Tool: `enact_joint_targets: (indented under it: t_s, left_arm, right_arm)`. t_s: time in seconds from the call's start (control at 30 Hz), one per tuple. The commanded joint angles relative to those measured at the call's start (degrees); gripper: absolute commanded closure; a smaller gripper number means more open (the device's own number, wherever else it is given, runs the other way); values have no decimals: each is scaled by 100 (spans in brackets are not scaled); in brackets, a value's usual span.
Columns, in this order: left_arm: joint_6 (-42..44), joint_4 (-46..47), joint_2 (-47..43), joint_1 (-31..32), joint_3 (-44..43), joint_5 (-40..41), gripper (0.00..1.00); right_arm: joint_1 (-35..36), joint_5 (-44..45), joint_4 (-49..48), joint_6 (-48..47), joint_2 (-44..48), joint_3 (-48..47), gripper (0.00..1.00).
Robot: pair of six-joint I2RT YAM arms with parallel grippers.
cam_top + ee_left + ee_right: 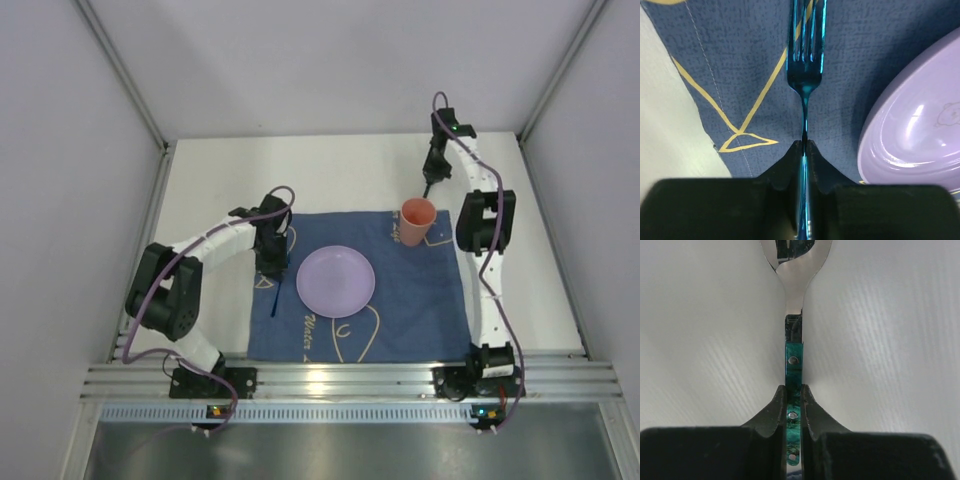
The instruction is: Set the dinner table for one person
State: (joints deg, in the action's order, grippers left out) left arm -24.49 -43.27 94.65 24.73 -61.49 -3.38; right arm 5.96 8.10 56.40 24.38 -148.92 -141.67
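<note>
The dinner table (pixel 200 180) is a white top carrying a dark blue mat (pixel 420 300) with yellow outlines. A lilac plate (pixel 336 281) lies at the mat's middle and an orange cup (pixel 417 222) stands at its far right corner. My left gripper (pixel 274 270) hangs over the mat left of the plate, shut on the handle of a shiny blue fork (pixel 805 65) whose tines point away from it. My right gripper (pixel 428 185) is behind the cup over bare table, shut on the green riveted handle of a steel spoon (pixel 794 295).
A ribbed aluminium rail (pixel 350 380) runs along the near edge between the two arm bases. Grey walls close in the table on the left, right and back. In the left wrist view the plate's rim (pixel 880 145) lies just right of the fork.
</note>
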Motion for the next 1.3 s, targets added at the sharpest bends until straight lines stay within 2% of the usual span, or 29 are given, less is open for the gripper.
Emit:
enact_joint_targets:
  t_s: [0.0,0.03,0.07,0.1,0.2,0.27,0.3,0.4,0.53,0.67,0.77,0.9,1.07,1.2,1.27]
  left_arm:
    - [-275,257,71,40,172,21,87]
    - [-293,266,71,41,182,21,71]
    - [-311,275,45,58,199,21,40]
    - [-293,310,27,67,208,-92,27]
    - [-249,232,-113,67,130,-58,13]
    - [-240,56,-157,67,-124,161,12]
    - [-249,-49,-166,67,-239,249,7]
    - [-214,-401,-175,41,-845,715,6]
    - [-153,-412,-61,-126,-1733,1058,2]
    - [-152,-261,343,-451,-2593,1181,2]
    - [-100,-200,650,-548,-3051,1278,2]
    - [49,-51,827,-583,-3316,1401,2]
    - [137,73,853,-645,-3264,1428,2]
    - [164,169,862,-671,-3167,1410,2]
    - [164,196,879,-680,-3149,1410,2]
  right_arm:
    - [-340,315,196,-74,986,60,100]
    - [-367,333,196,-83,1092,130,100]
    - [-393,394,204,-91,1198,165,100]
    - [-454,438,205,-100,1425,200,100]
    - [-542,517,240,-92,1856,323,100]
    - [-552,570,240,-83,2077,464,100]
    - [-552,587,231,-83,2321,525,100]
    - [-552,588,126,-48,2936,938,100]
    - [-490,570,-24,-30,3790,1806,100]
    - [-201,-60,-225,-3,4739,2852,100]
    - [396,-614,-638,-266,5844,3951,100]
    - [1493,-775,-824,-662,6770,5303,100]
    - [2110,-783,-745,-698,7692,6351,100]
    - [2375,-1248,-762,-610,7756,7273,100]
    - [2375,-1773,-780,-619,7581,7521,100]
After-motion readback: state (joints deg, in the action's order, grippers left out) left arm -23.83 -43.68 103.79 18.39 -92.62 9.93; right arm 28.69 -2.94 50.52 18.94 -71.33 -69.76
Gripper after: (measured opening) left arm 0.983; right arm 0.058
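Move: The left hand holds the fork just above its spot on the mat, only about 1 cm below and 2 cm back; the plate's middle is some 14 cm to the right, level with the hand. The right hand, gripping the spoon far out, has the spoon's spot right of the plate about 32 cm back, 11 cm left and 1 cm down. The cup is about 17 cm back, 5 cm left, its middle 3 cm higher; the plate 31 cm back, 25 cm left. The left fingers let go of the fork, opening wide as they dip about 1 cm onto the mat, then leave it forward and up, some 17 cm out, to above the mat's far left corner. The right hand keeps its pinch on the spoon, swings up and a little right, then back and left over the cup, turning some 30 degrees counter-clockwise, and begins sinking towards the spot right of the plate. ##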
